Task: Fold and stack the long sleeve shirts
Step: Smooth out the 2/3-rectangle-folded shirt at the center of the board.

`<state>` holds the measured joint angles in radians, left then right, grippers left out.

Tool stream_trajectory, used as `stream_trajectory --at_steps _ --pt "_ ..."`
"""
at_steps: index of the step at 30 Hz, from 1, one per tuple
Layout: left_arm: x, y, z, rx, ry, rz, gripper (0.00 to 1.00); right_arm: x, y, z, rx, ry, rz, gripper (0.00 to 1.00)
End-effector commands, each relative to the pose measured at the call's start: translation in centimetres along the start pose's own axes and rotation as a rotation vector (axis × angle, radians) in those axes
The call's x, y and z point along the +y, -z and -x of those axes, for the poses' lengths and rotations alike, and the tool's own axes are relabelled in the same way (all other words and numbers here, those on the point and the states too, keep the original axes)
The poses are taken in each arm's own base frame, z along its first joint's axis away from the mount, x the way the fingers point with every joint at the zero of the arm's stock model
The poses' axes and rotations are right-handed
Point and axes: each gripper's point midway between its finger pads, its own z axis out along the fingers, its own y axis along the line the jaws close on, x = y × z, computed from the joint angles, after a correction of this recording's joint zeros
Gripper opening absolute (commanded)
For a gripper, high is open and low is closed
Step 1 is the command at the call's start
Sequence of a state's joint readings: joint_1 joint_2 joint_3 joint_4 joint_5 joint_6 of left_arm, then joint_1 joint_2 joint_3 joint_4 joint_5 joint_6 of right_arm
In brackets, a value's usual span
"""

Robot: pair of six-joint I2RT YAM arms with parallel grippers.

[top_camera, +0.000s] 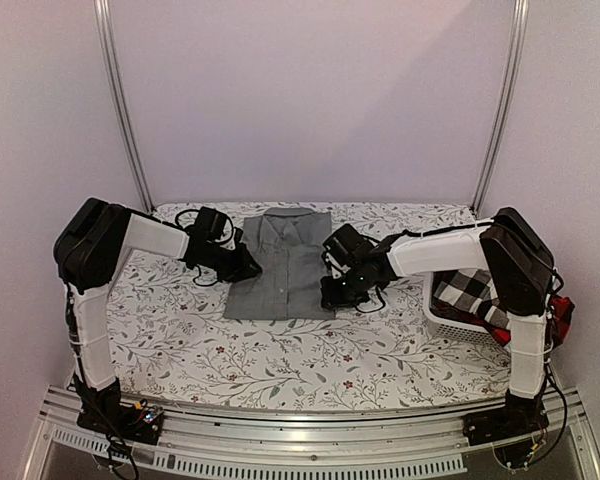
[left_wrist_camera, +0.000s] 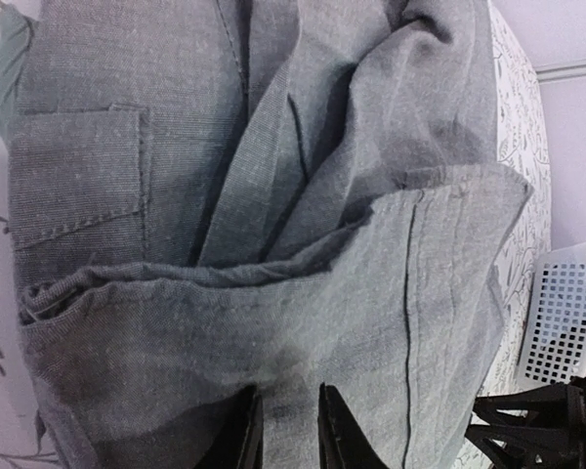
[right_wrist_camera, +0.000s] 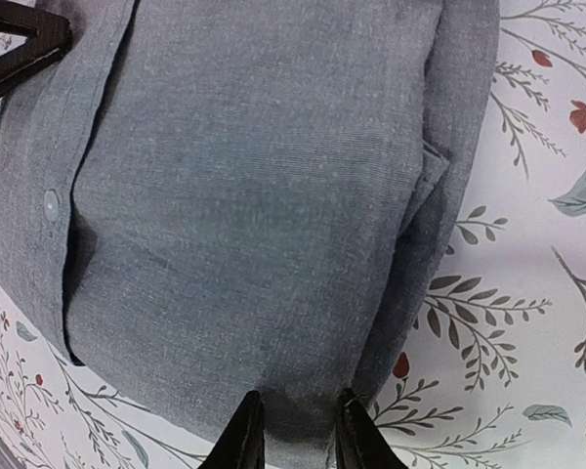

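Note:
A plain grey long sleeve shirt [top_camera: 280, 265] lies folded into a narrow rectangle at the middle of the table, collar toward the back. My left gripper [top_camera: 248, 268] is at its left edge. In the left wrist view that gripper's jaws stand slightly parted over the grey shirt [left_wrist_camera: 273, 195], with no fold between them. My right gripper [top_camera: 332, 295] sits at the shirt's right lower edge. In the right wrist view its jaws [right_wrist_camera: 299, 396] stand slightly parted over the flat grey shirt [right_wrist_camera: 254, 195] near the hem corner, with no pucker between them.
A white slotted basket [top_camera: 450, 318] stands at the right edge, behind my right arm. It holds a black-and-white checked shirt [top_camera: 470, 285] and a red-and-black checked one [top_camera: 560, 320]. The floral tablecloth [top_camera: 280, 360] covers the table. Metal posts rise at the back corners.

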<state>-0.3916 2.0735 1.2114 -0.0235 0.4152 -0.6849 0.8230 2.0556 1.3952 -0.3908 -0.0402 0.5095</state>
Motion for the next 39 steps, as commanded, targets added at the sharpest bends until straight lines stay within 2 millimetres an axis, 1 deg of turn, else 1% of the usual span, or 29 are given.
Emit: stream_trajectory --at_steps 1,8,13,21,22,27,33,39 --pt "0.5 -0.7 -0.1 0.018 0.008 0.006 0.20 -0.2 -0.5 0.1 0.003 -0.013 -0.002 0.25" --pt "0.5 -0.7 -0.1 0.017 0.008 0.006 0.20 -1.0 -0.5 -0.5 0.008 -0.025 -0.033 0.26" --pt "0.5 -0.8 -0.1 0.018 0.009 0.005 0.20 -0.5 -0.5 -0.3 0.008 -0.023 -0.005 0.24" --pt "0.7 -0.9 -0.2 0.021 0.013 0.008 0.20 0.0 0.1 -0.3 0.007 -0.014 0.005 0.01" --pt "0.6 -0.8 -0.2 0.021 0.015 0.009 0.20 0.0 0.2 -0.5 0.010 -0.013 0.001 0.00" --pt "1.1 -1.0 -0.4 0.029 0.019 0.027 0.20 -0.4 1.4 -1.0 0.009 -0.015 -0.014 0.00" --pt "1.3 -1.3 -0.5 0.036 0.022 0.032 0.20 -1.2 2.3 -2.7 0.030 -0.027 -0.027 0.00" --pt "1.0 -1.2 -0.3 0.034 0.013 0.026 0.20 -1.0 1.4 -3.8 0.064 -0.022 -0.009 0.00"
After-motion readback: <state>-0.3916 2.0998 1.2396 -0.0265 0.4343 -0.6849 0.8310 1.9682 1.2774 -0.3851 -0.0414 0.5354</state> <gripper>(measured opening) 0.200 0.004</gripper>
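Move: The near right corner of the folded shirt lies just under and behind my right hand, about 3 cm back, 1 cm to its right and 1 cm lower. From that hand, the shirt's collar is some 26 cm ahead and 7 cm left, and the basket of clothes roughly 28 cm to the right and level with it. From my left hand, that same corner is about 13 cm back and 15 cm right. With my right fingers slightly open over the cloth by the corner, I settle about half a centimetre lower, shut them to pinch the cloth, then draw it back and to the right, about 3 cm in all, away from my left hand. My left fingertips stay on the shirt's left side, keeping their small gap and easing barely half a centimetre forward and right. ##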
